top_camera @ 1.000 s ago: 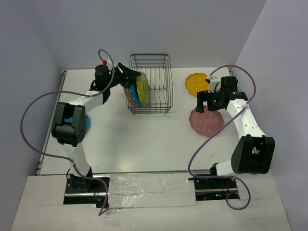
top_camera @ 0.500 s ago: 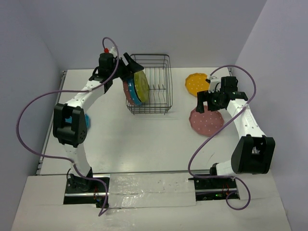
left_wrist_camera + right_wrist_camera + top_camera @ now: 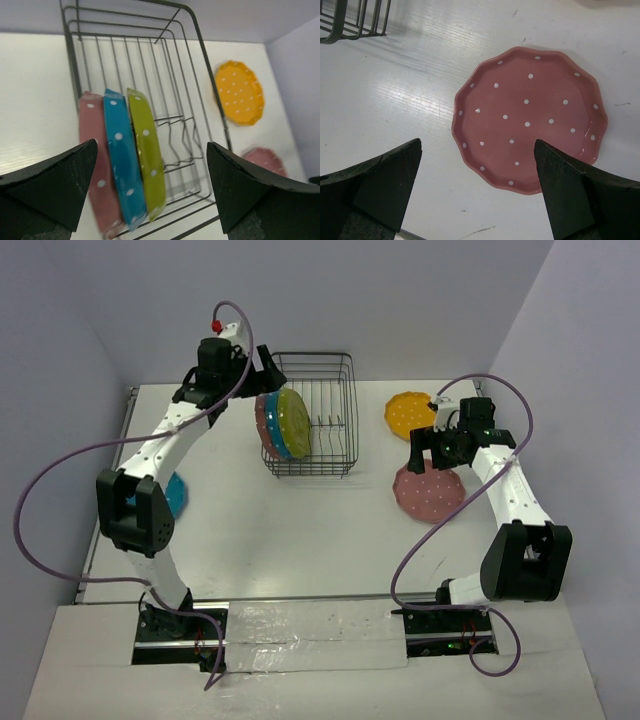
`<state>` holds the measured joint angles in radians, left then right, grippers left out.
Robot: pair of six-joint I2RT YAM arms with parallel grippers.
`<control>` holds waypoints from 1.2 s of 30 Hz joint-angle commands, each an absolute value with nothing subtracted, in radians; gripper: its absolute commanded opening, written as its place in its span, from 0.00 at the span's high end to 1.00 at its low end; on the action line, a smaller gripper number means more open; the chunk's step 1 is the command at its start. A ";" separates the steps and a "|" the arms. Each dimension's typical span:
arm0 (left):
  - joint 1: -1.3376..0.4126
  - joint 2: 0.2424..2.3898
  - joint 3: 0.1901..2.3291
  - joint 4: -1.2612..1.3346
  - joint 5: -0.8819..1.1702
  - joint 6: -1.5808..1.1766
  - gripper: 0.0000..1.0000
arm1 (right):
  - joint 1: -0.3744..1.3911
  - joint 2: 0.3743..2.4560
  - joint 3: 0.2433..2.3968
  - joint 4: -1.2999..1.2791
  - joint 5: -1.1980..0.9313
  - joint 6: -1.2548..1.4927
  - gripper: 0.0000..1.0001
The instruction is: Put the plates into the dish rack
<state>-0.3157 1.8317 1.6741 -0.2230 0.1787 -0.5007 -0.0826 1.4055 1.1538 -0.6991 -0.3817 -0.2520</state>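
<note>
The black wire dish rack [image 3: 325, 390] stands at the back middle. A pink plate [image 3: 94, 165], a teal plate [image 3: 120, 165] and a yellow-green plate [image 3: 147, 150] stand on edge side by side at its left end [image 3: 283, 425]. My left gripper [image 3: 262, 373] is open and empty, above and behind these plates [image 3: 152, 144]. An orange-yellow plate [image 3: 408, 412] and a second pink plate [image 3: 428, 490] lie flat to the right of the rack. My right gripper [image 3: 436, 452] is open and empty above the pink plate's far-left edge. A second teal plate [image 3: 177, 495] lies at the left, partly hidden by my left arm.
The right half of the rack [image 3: 165, 100] holds bare divider prongs. A corner of the rack [image 3: 355, 20] shows at the top left of the right wrist view. Walls close the table at the back and both sides.
My left gripper has let go of the yellow-green plate, which now stands in the rack, and has drawn back and up to the left. The right arm has not moved.
</note>
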 commanded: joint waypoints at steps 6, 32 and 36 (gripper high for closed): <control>-0.273 1.467 1.530 -0.439 0.138 0.115 0.01 | -0.084 1.365 1.190 -0.700 -0.380 -0.252 0.00; -0.022 1.275 0.810 -0.540 0.006 0.672 0.34 | -0.038 1.339 1.170 -0.684 -0.373 -0.221 0.00; -0.005 1.353 0.825 -0.503 0.005 0.660 0.37 | -0.037 1.338 1.164 -0.683 -0.364 -0.224 0.00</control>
<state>-0.0193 1.3148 0.7738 -0.5865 0.0074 0.6804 -0.0425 1.3674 1.1587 -0.6975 -0.3782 -0.2218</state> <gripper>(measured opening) 0.640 0.999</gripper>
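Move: My left hand is empty over the left side of the dish rack. The blue plate still on the table lies some 20 cm back and 36 cm to its left, 25 cm down. The rack's middle is about 4 cm back and 9 cm right; in it the green plate stands 6 cm back and 5 cm right, the pink plate 6 cm back and 1 cm left, all roughly 16 cm below. From my right hand that blue plate is around 70 cm left, 3 cm back and 14 cm lower. I lift my open left hand about 6 cm clear of the racked plates while swinging it back and left, then sweep down towards the blue plate on the table. I end about 24 cm left, 24 cm back and 21 cm lower, easing a little forward at the last. On the way I roll the wrist some 60 degrees, left side rising, until the fingers point steeply down beside the plate's right rim, and narrow them to about two thirds open, touching nothing yet. ##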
